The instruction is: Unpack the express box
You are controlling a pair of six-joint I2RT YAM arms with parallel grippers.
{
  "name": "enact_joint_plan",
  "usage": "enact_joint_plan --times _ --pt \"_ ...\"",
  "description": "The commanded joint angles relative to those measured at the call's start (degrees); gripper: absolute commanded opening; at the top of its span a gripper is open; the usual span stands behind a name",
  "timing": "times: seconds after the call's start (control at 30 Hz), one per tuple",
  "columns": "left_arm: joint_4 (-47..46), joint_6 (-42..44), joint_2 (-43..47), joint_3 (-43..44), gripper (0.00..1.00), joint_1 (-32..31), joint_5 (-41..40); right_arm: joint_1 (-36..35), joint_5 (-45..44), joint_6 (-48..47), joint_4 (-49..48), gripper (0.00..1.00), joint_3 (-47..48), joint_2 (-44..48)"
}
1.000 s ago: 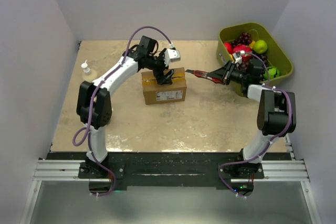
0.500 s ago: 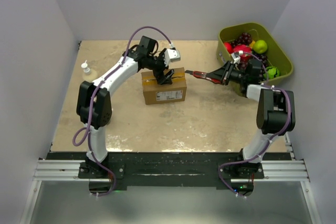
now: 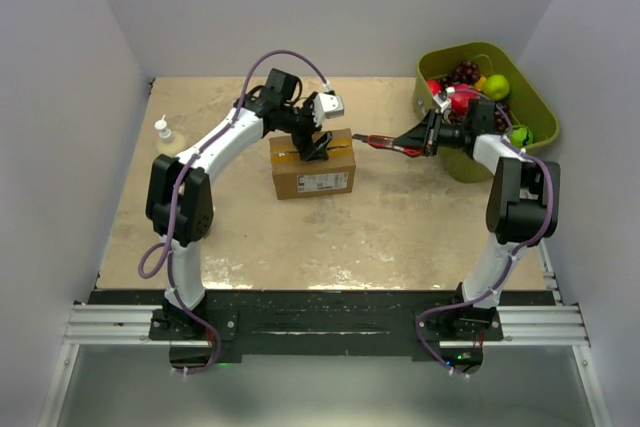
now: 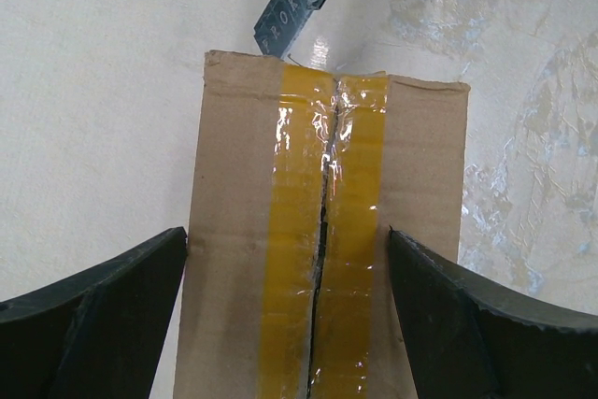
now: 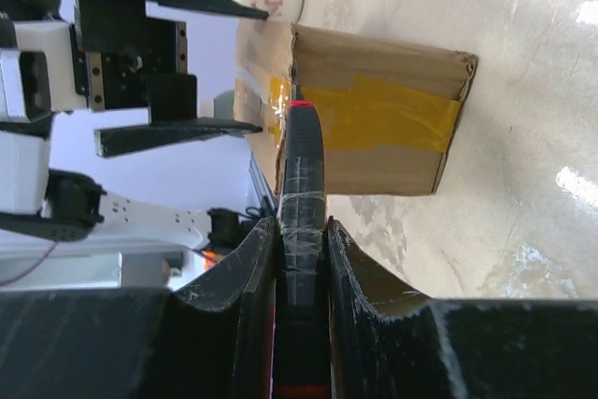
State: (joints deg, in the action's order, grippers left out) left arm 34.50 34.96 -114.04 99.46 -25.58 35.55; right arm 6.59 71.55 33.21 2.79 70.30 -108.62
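Observation:
The express box (image 3: 312, 169) is a brown carton with a white label on its near side, standing mid-table. In the left wrist view the yellow tape on the box (image 4: 234, 231) is slit along the centre seam. My left gripper (image 3: 313, 147) is open over the box top, its fingers (image 4: 93, 296) standing on either side of the seam. My right gripper (image 3: 425, 137) is shut on a black and red utility knife (image 3: 385, 143). The knife's tip (image 4: 291, 11) sits just off the box's right end, and it points at the taped end (image 5: 374, 147) in the right wrist view.
A green bin (image 3: 530, 97) of fruit stands at the back right, close behind my right wrist. A small white bottle (image 3: 162, 130) stands at the left edge of the table. Grey walls close in on three sides.
My right wrist has turned slightly, with the knife tip staying near the box's right end. The left arm and the box have not moved.

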Motion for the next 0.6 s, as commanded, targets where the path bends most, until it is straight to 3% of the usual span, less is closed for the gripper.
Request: enact_joint_plan --times 0.0,0.1,0.57 --pt "-1.80 0.55 -3.64 -0.76 0.91 -0.26 -6.98 -0.26 4.12 -26.59 38.37 0.00 4.75 -5.46" --pt "-2.86 -0.15 -3.82 -0.67 0.89 -0.26 -8.48 -0.26 4.30 -30.83 41.76 0.00 4.49 -5.03" --pt "-4.09 -0.24 -3.74 -1.20 0.88 -0.26 -9.97 -0.26 4.65 -32.86 44.32 0.00 4.05 -3.00"
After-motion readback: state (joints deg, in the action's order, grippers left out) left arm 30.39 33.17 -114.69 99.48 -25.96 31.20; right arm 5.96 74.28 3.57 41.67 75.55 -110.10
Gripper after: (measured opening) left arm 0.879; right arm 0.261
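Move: The right hand, holding the red-black knife, has the middle of the taped box about 20 cm to its left, some 1 cm back and 7 cm below. The green basket lies roughly 18 cm to its right and 10 cm ahead, the red fruit in it about 12 cm right and 12 cm ahead. From the open left hand, poised over the lid, the box's middle is some 7 cm below, 2 cm left and 1 cm back. Back towards its base, and only slightly down, the right hand sweeps the knife about 6 cm alongside the box's right end, turning some 10 degrees counter-clockwise while keeping the handle pinched. The blade tip trails back from forward of the slit seam to close by it. The wide-open left hand drifts about 2 cm forward across the lid. ##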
